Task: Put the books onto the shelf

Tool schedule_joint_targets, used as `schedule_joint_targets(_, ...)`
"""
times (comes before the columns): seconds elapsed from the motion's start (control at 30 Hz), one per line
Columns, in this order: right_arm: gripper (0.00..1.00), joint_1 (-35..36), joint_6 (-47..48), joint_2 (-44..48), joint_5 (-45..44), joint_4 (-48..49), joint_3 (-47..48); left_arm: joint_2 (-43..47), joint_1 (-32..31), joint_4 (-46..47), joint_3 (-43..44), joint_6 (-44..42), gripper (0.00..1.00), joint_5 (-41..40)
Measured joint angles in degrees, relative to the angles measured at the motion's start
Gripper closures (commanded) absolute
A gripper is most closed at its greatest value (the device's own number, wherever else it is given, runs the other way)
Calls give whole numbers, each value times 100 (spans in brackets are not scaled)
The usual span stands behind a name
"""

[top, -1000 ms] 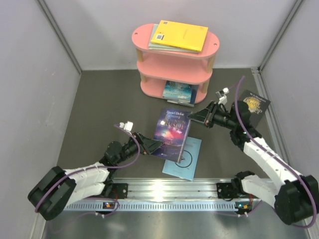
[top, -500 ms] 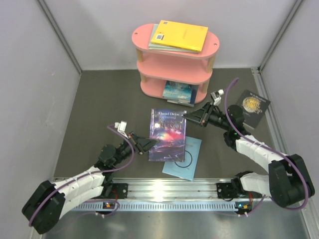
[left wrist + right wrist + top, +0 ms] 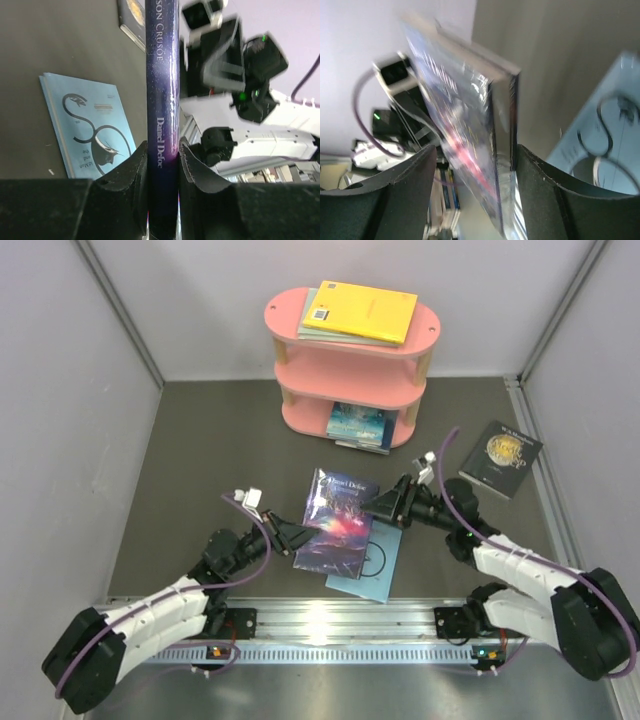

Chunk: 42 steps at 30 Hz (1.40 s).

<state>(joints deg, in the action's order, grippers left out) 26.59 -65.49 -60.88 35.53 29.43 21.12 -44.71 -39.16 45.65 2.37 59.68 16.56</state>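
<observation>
A navy book with a purple-pink cover (image 3: 335,520) hangs above the table between both arms. My left gripper (image 3: 297,538) is shut on its spine (image 3: 161,75), one jaw on each cover (image 3: 162,147). My right gripper (image 3: 385,505) is open and straddles the book's opposite edge (image 3: 465,130), with a gap at its left finger (image 3: 476,150). A light blue book (image 3: 367,558) lies flat under the held one. A black book with a gold emblem (image 3: 500,458) lies at the right. The pink shelf (image 3: 280,315) carries a yellow book (image 3: 362,310) on top.
More books (image 3: 358,427) lie on the shelf's bottom tier, and a grey-green one sits under the yellow book. Grey walls close in the left, right and back sides. The aluminium base rail (image 3: 340,625) runs along the near edge.
My left gripper closed on the navy book's spine. My right gripper then opened and moved left and nearer with the book, which shifted towards the near side and tilted.
</observation>
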Motion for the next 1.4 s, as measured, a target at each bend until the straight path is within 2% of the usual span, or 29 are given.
schedule_joint_targets(0.17, 39, 831, -111, 160, -111, 17, -866, 262, 0, -564, 7, -76, 100, -393)
schedule_joint_targets(0.27, 40, 1163, -238, 251, -94, 162, -1189, 299, 57, -984, 9, -149, 100, -914)
schedule_joint_targets(0.43, 41, 1613, -400, 153, -214, 575, -1248, 299, 98, -1338, 9, -129, 100, -1368)
schedule_joint_targets(0.7, 43, 2310, -721, -610, -660, 1687, -1252, 444, 181, -1202, -44, 308, 100, -1517)
schedule_joint_targets(1.03, 42, 2435, -824, -748, -964, 2028, -1276, 1121, 437, -1093, -68, 1019, 100, -1436)
schedule_joint_targets(1.17, 41, 2470, -822, -752, -1025, 1978, -1215, 1126, 452, -885, -68, 1268, 100, -1360)
schedule_joint_targets(1.33, 41, 2476, -813, -990, -1043, 1934, -693, 988, 452, -555, -70, 1565, 100, -1250)
schedule_joint_targets(1.37, 43, 2479, -820, -1067, -1043, 1937, -562, 966, 452, -514, -68, 1606, 100, -1239)
schedule_joint_targets(1.4, 48, 2479, -824, -1139, -1043, 1963, -461, 949, 452, -481, -68, 1655, 100, -1226)
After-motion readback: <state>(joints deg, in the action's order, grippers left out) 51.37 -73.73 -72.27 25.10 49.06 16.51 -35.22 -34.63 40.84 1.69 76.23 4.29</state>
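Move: My left hand already holds the Robinson Crusoe book by its spine, its middle about 5 cm to the right and 2 cm ahead; the pink shelf stands some 33 cm ahead and 8 cm right. From my open right hand, the book's middle is some 7 cm left and 3 cm back, its near edge about 13 cm back and 9 cm left. The light-blue book lies on the table roughly 7 cm back and 17 cm below that hand. I bring my open right hand from the book's fore-edge round towards its near edge, about 11 cm back and 6 cm down, then work left and finally a little forward and up, fingers staying open around the book's edge. My left hand keeps its grip, carrying the book forward-left and down 4 cm, then raising it about 7 cm while swinging it some 15 degrees counter-clockwise. ##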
